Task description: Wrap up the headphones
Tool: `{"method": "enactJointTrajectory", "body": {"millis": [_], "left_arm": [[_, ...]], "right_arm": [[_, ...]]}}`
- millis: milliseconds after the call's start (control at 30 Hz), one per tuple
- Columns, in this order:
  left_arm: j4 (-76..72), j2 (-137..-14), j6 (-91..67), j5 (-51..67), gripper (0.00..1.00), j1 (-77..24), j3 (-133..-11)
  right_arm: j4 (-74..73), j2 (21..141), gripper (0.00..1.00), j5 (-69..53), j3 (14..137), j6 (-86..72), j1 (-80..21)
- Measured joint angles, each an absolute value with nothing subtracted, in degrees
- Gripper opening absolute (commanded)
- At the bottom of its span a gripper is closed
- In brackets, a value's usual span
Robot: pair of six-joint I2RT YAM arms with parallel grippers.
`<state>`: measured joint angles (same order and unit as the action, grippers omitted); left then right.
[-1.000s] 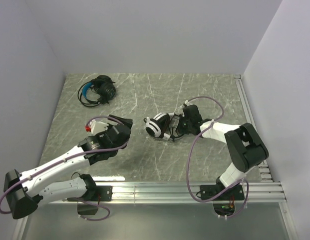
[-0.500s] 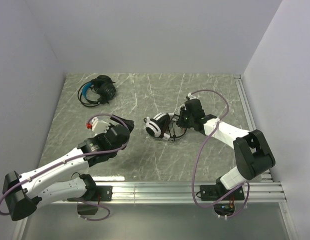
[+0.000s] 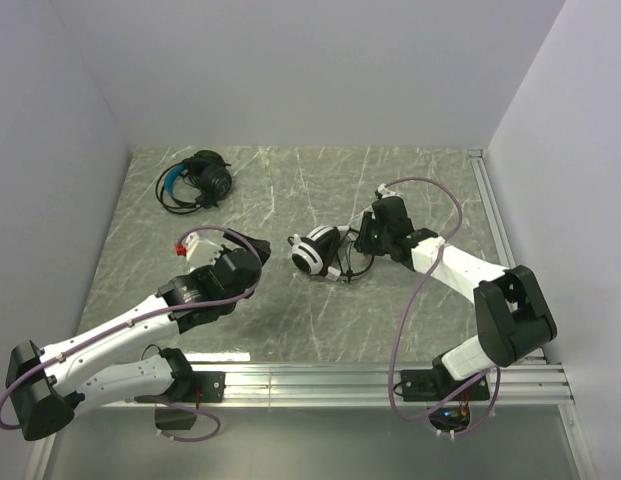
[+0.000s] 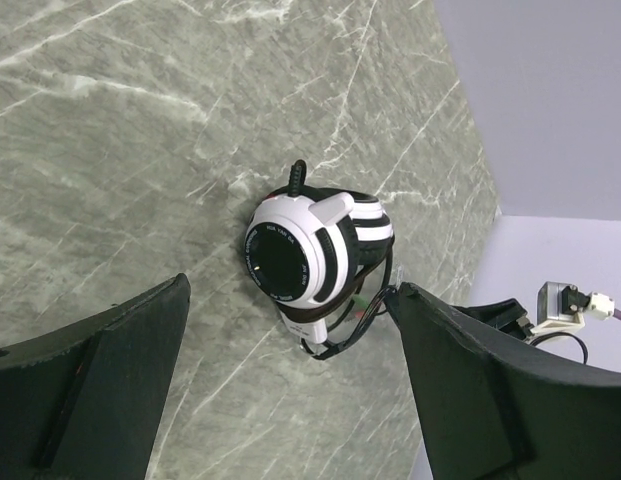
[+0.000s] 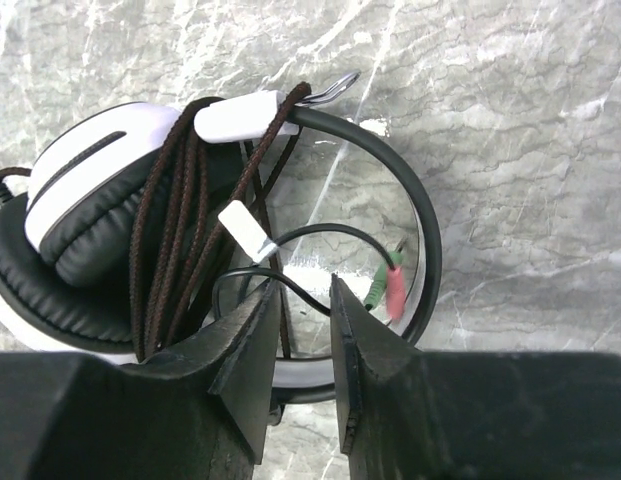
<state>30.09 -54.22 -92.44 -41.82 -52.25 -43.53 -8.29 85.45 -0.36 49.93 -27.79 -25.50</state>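
Observation:
The white headphones (image 3: 316, 250) with black ear pads lie on their side mid-table, also seen in the left wrist view (image 4: 310, 255) and the right wrist view (image 5: 100, 170). A braided cable (image 5: 175, 220) is wound round them. My right gripper (image 3: 362, 240) sits at their right side, over the headband. Its jaws (image 5: 305, 287) are slightly open, with a thin black cable (image 5: 240, 278) crossing the gap, loose. Green and pink plugs (image 5: 388, 285) lie just beyond. My left gripper (image 3: 258, 250) hangs wide open (image 4: 293, 283) left of them, holding nothing. The black headphones with a blue headband (image 3: 197, 182) lie far left.
An aluminium rail (image 3: 370, 375) runs along the near edge and another (image 3: 490, 215) along the right side. Grey walls close in the left, back and right. A purple cable (image 3: 420, 185) loops above my right arm.
My right gripper's jaws have parted from shut to slightly open. The right arm has stretched out, its elbow swinging right. The left arm has barely moved.

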Motion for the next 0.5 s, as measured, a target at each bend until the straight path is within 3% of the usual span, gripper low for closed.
{"method": "enactJointTrajectory", "body": {"millis": [167, 267, 400, 500], "left_arm": [[29.6, -54.3, -92.2, -41.4, 0.9, -52.2, -43.5], [29.4, -54.3, -92.1, -41.2, 0.9, -52.2, -43.5], [29.1, -54.6, -91.9, -40.9, 0.9, -52.2, -43.5], [28.8, -54.7, -91.6, -40.7, 0.9, -52.2, -43.5]], "right_arm": [[-8.8, 84.0, 0.37, 0.0, 49.9, -27.6, -25.5], [-9.1, 83.0, 0.34, 0.1, 49.9, -27.4, -25.5], [-9.5, 82.6, 0.13, 0.3, 49.9, -27.3, -25.5], [-10.0, 82.7, 0.04, 0.3, 49.9, -27.4, -25.5]]}}
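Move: The thin black plug cable that the right fingers go for loops right by their tips, roughly 1 cm ahead of the hand point and 1 cm below. The red and green plugs hang some 2 cm ahead, 2 cm to the right and 3 cm lower; the wound cord lies about 1 cm ahead, 5 cm left, the ear cups 1 cm ahead, 10 cm left, both about 5 cm down. From the left hand, the cable is about 9 cm ahead, 22 cm right and 11 cm lower. The right fingertips close on the thin plug cable and pinch it, going from about a third open to nearly shut. The hand first rises about 1.5 cm above the headband ring, still pointing steeply down and forward, and then stays almost level while the fingers shut. ##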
